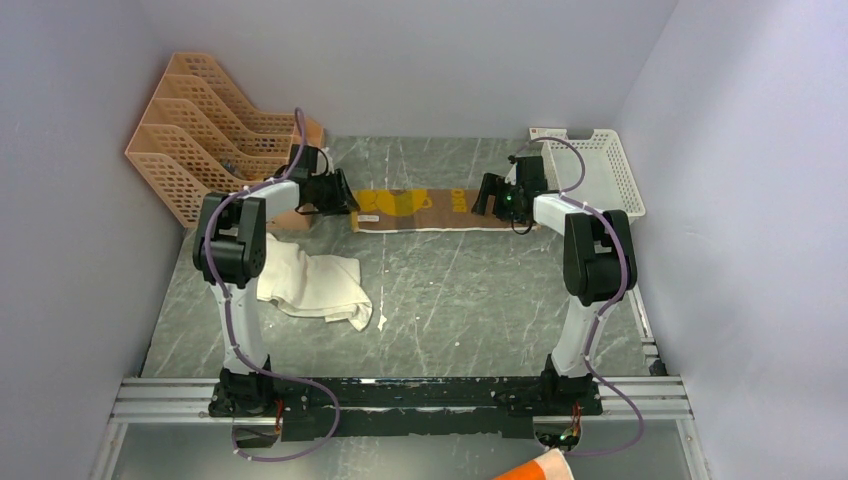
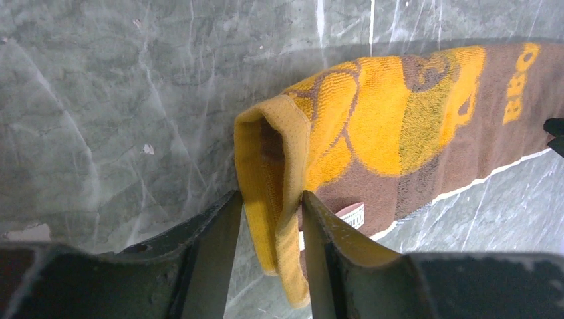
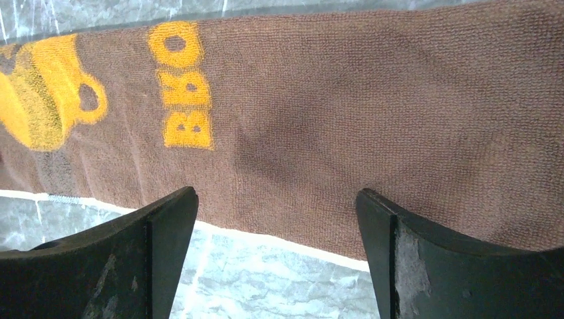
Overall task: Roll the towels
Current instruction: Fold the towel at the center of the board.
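Observation:
A brown towel with yellow print (image 1: 420,208) lies flat along the far middle of the table. My left gripper (image 1: 345,205) is at its left end, closing on the yellow end fold (image 2: 279,219), which is lifted and curled over. The rest of the towel (image 2: 425,133) stretches away to the right. My right gripper (image 1: 487,200) is open over the towel's right part (image 3: 332,119), its fingers (image 3: 166,226) straddling the near white edge. A crumpled white towel (image 1: 315,280) lies at the left, near the left arm.
An orange lattice file rack (image 1: 215,125) stands at the back left. A white plastic basket (image 1: 605,165) stands at the back right. The grey marble tabletop (image 1: 470,300) spreads in front of the towels. Grey walls close in both sides.

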Controlling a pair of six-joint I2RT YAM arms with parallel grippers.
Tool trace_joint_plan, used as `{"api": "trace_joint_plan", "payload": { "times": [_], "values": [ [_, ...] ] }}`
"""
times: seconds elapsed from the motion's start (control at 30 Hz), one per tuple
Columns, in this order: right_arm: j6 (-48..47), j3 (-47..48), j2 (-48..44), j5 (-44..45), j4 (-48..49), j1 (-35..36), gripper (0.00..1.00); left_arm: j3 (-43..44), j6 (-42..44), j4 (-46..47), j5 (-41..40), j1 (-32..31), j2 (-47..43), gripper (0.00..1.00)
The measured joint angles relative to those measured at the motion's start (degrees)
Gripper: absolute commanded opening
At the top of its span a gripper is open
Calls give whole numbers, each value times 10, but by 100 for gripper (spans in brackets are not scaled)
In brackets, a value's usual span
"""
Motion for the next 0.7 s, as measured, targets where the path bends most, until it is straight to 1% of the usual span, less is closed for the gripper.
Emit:
{"api": "trace_joint_plan", "payload": {
  "times": [0.07, 0.17, 0.23, 0.27, 0.4, 0.5, 0.7],
  "values": [
    [0, 0, -1, -2, -2, 0, 90, 1, -2, 5, 0, -1, 3, 41],
    [0, 0, -3, -6, -8, 0, 91, 2, -3, 12, -1, -2, 10, 26],
    [0, 1, -5, -8, -13, 0, 91, 4, -5, 16, -2, -2, 16, 9],
    [0, 1, -7, -9, -15, 0, 91, 5, -5, 17, -2, -2, 19, 7],
    [0, 6, -13, -10, -25, 0, 91, 17, -6, 10, -1, -5, 25, 7],
    [0, 9, -25, -7, -32, 0, 91, 35, -3, -13, -5, -7, 28, 7],
    [-2, 12, -77, 7, -46, 0, 91, 96, 38, -100, -55, -10, 23, 7]
  ]
}}
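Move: The towel's left end stands between the left fingers, about 1 cm below the hand point and 1 cm right; its tag lies some 4 cm right and 2 cm back. The white towel is 19 cm back and 6 cm left, the orange rack 13 cm ahead and 25 cm left. From the right hand, that left end is level and about 27 cm left, with the towel's right end 10 cm right and the BRO lettering 5 cm left, 2 cm ahead. The left fingers shut on the towel's left end and pinch it while easing about 1 cm down and slightly forward, then keep hold as the hand turns to rise some 2 cm, drawing a little forward and left. The right hand, fingers still wide open, comes up off the right half of the towel, about 5 cm, slowly at first and then faster. ##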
